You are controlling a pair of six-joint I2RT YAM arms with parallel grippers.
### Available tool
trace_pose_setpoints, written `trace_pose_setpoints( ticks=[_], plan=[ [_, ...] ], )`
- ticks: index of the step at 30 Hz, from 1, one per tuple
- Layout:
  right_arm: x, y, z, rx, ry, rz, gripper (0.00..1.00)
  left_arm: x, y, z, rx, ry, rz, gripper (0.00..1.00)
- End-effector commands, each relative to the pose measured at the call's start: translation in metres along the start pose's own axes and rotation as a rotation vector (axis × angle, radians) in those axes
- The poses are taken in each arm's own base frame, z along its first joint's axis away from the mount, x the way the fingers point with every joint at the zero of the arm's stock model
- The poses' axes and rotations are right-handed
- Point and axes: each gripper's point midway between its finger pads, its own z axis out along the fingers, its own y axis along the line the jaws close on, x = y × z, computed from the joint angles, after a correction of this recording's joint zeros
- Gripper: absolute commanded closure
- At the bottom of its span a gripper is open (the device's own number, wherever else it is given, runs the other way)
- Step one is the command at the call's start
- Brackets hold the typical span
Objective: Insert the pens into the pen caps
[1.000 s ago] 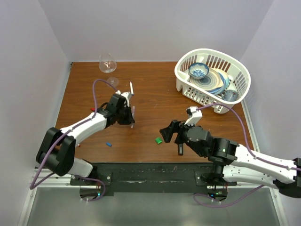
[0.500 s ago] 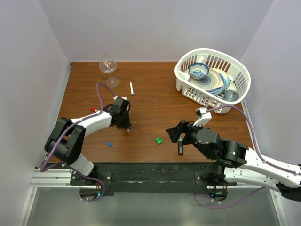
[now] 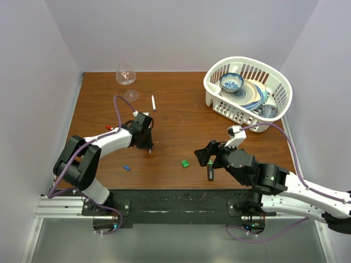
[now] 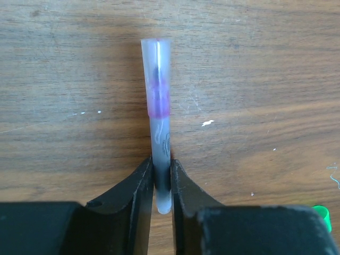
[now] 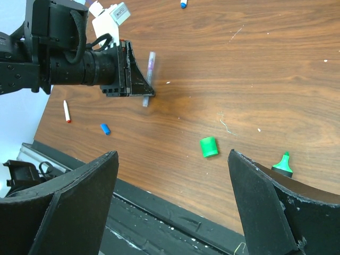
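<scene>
A thin purple-grey pen [image 4: 158,95] lies flat on the wooden table, and my left gripper [image 4: 161,159] is shut on its near end, low over the left-middle of the table [image 3: 147,143]. My right gripper [image 5: 172,154] is open and holds nothing; it hovers near the front edge [image 3: 204,155]. Below its fingers lie the green cap [image 5: 209,146] and, to the right, the black marker with a green tip [image 5: 283,163]. The blue cap [image 5: 105,128] and the red-tipped white pen lie further left. The white pen [image 3: 153,102] lies beyond the left gripper.
A white basket [image 3: 219,87] with bowls and plates stands at the back right. A wine glass [image 3: 125,74] lies at the back left. White walls close in the table on three sides. The black mounting rail [image 3: 175,200] runs along the front edge.
My left gripper has come down and nearer with the purple-grey pen, which now rests on the table. The right gripper has pulled back a little to the right.
</scene>
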Motion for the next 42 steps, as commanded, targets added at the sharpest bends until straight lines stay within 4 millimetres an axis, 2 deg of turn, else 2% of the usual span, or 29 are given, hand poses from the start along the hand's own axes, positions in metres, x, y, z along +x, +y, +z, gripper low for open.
trace_pose_setpoints(
  ticks=[1,12,18,21,25,29,32,33,34,36,37,39,40,42],
  plan=[
    [-0.006,-0.003,0.001,0.022,-0.032,0.011,0.12,0.001,0.010,0.004,-0.055,0.005,0.002,0.74],
    [-0.008,-0.004,-0.001,0.019,-0.039,0.012,0.12,-0.008,-0.001,-0.002,-0.009,-0.017,0.008,0.68],
    [-0.007,-0.006,-0.001,0.023,-0.038,0.007,0.12,-0.034,-0.024,-0.027,0.091,-0.094,0.015,0.61],
    [-0.005,-0.006,0.001,0.027,-0.036,0.004,0.12,-0.055,-0.031,-0.044,0.110,-0.167,0.021,0.58],
    [-0.002,-0.005,0.003,0.031,-0.023,-0.010,0.12,-0.095,-0.033,-0.061,0.063,-0.284,0.049,0.57],
    [-0.003,-0.004,0.003,0.033,-0.017,-0.012,0.12,-0.132,-0.035,-0.065,0.011,-0.361,0.063,0.57],
    [-0.007,-0.004,0.002,0.038,-0.025,-0.027,0.12,-0.163,-0.043,-0.060,-0.002,-0.431,0.075,0.55],
    [-0.008,-0.005,0.002,0.042,-0.030,-0.030,0.12,-0.179,-0.050,-0.064,0.005,-0.472,0.068,0.54],
    [-0.009,-0.004,0.001,0.040,-0.032,-0.032,0.12,-0.182,-0.050,-0.050,-0.011,-0.455,0.079,0.54],
    [-0.013,-0.006,0.000,0.046,-0.043,-0.038,0.12,-0.205,-0.058,-0.051,-0.011,-0.490,0.072,0.54],
    [-0.013,-0.006,0.000,0.046,-0.043,-0.041,0.12,-0.205,-0.056,-0.033,-0.036,-0.464,0.088,0.54],
    [-0.015,-0.006,-0.001,0.047,-0.047,-0.053,0.13,-0.223,-0.058,-0.030,-0.067,-0.490,0.093,0.55],
    [-0.016,-0.006,-0.001,0.049,-0.047,-0.062,0.13,-0.223,-0.052,-0.013,-0.100,-0.465,0.099,0.55],
    [-0.020,-0.008,-0.003,0.061,-0.054,-0.082,0.13,-0.237,-0.054,-0.009,-0.110,-0.473,0.101,0.55]
  ],
)
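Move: The left hand is right down on the capped purple pen, whose middle is about 3 cm ahead and level with the pads. The white marker with the blue tip lies roughly 27 cm ahead and 1 cm to the right on the tabletop; the wine glass stands some 12 cm left of it and 4 cm farther out. The green cap is about 8 cm back and 14 cm right of the left hand. From the right hand the marker lies about 39 cm ahead, 22 cm left and 22 cm below. The left fingers, already easing off the purple pen, go on opening to nearly half their range while the hand barely stirs, then it lifts clear of the pen at gathering speed. Rising about 12 cm and swinging some 17 cm forward, drifting a little right, it heads towards the white marker as the wrist tips up by a good 20 degrees so the fingers point farther ahead, and at the end it starts to sink, open and touching nothing. ##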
